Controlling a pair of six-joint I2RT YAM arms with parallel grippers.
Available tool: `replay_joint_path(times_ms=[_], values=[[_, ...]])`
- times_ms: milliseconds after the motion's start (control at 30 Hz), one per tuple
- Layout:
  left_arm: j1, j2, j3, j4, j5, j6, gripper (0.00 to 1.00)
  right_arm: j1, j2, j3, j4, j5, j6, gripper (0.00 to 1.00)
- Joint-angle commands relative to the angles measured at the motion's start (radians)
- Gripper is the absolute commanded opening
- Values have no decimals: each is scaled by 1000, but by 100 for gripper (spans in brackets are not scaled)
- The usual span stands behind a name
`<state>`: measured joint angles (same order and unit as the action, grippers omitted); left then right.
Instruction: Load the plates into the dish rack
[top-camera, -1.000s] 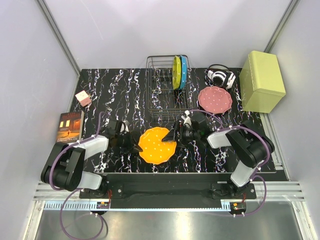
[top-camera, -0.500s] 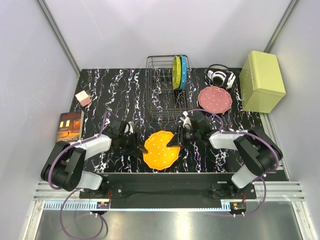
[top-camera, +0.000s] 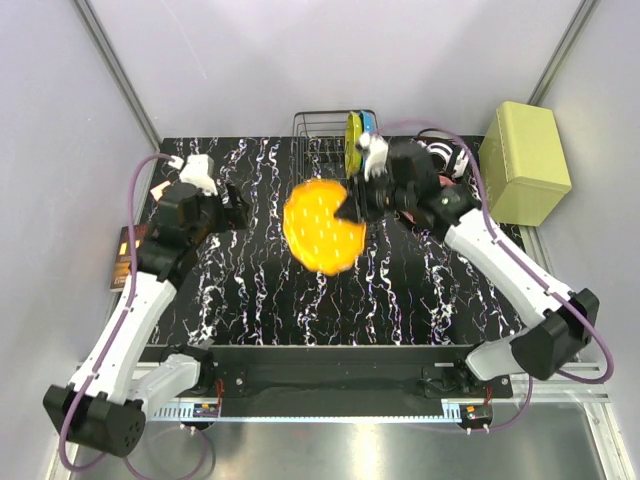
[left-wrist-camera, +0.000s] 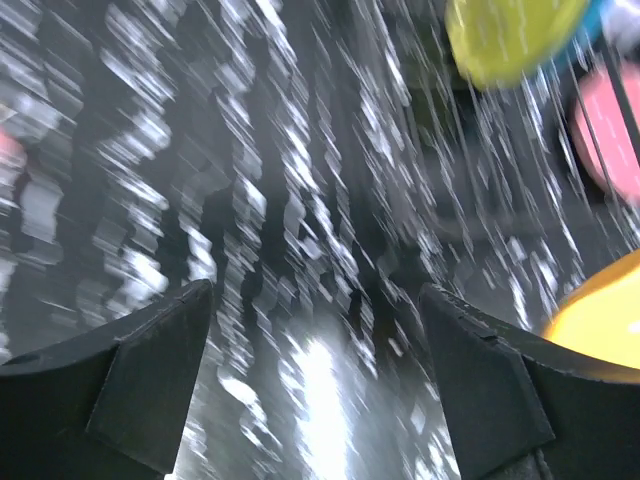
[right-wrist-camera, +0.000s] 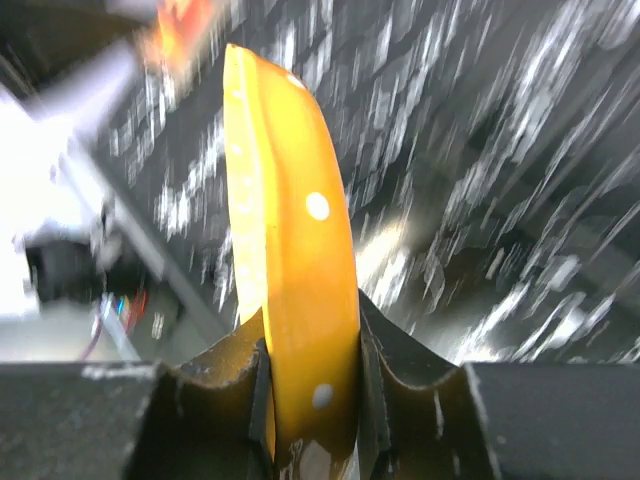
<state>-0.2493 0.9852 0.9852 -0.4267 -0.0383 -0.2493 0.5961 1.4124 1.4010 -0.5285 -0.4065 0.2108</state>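
My right gripper (top-camera: 348, 210) is shut on the rim of the orange plate (top-camera: 320, 226) and holds it tilted, high above the table in front of the dish rack (top-camera: 318, 130). In the right wrist view the plate (right-wrist-camera: 290, 240) stands edge-on between the fingers. The yellow-green plate (top-camera: 352, 138) and the blue plate (top-camera: 368, 125) stand upright in the rack. The pink plate (left-wrist-camera: 605, 130) shows in the left wrist view; in the top view my right arm hides it. My left gripper (top-camera: 236, 212) is open and empty, raised to the left of the orange plate (left-wrist-camera: 600, 320).
A light green box (top-camera: 523, 162) stands at the back right. Headphones (top-camera: 452, 158) lie beside it, partly behind my right arm. A book (top-camera: 120, 262) and a small pink cube (top-camera: 157, 190) sit at the left, partly hidden by my left arm.
My right gripper has lifted the orange plate off the table and carried it up and back toward the rack. My left gripper has left the plate's edge and risen up and back.
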Motion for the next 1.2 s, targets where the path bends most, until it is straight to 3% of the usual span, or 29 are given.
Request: replay_joint_path(times_ms=[0, 267, 367, 400, 633, 900, 1167], values=[[14, -5, 1, 28, -198, 67, 89, 7, 130, 303, 61, 165, -51, 0], [35, -17, -43, 36, -163, -24, 90, 7, 482, 854, 42, 264, -122, 0], [44, -14, -60, 49, -134, -53, 89, 7, 582, 1009, -19, 348, -143, 0], [50, -14, -65, 57, -127, -57, 89, 8, 597, 1045, -28, 439, -128, 0], [59, -26, -112, 85, -120, -59, 90, 28, 694, 1156, 10, 707, -183, 0], [82, -53, -175, 101, -87, -79, 90, 31, 861, 1280, 280, 1066, -440, 0], [82, -79, -197, 135, -84, -31, 90, 39, 991, 1350, 396, 1130, -560, 0]])
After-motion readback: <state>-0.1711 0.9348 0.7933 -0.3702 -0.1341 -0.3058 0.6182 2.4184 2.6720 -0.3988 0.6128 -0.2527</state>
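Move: The right hand already pinches the orange plate in the air; the free rack slot just left of the green plate lies about 23 cm ahead, 1 cm left and 16 cm below. The green plate stands 3 cm right of that slot, the blue plate 5 cm right of it; the pink plate lies some 11 cm ahead of the hand, 18 cm right, 24 cm below. From the left hand the slot is roughly 20 cm ahead, 23 cm right, 14 cm below. The right hand carries the orange plate about 30 cm forward to the rack, turning clockwise; the left sinks. ##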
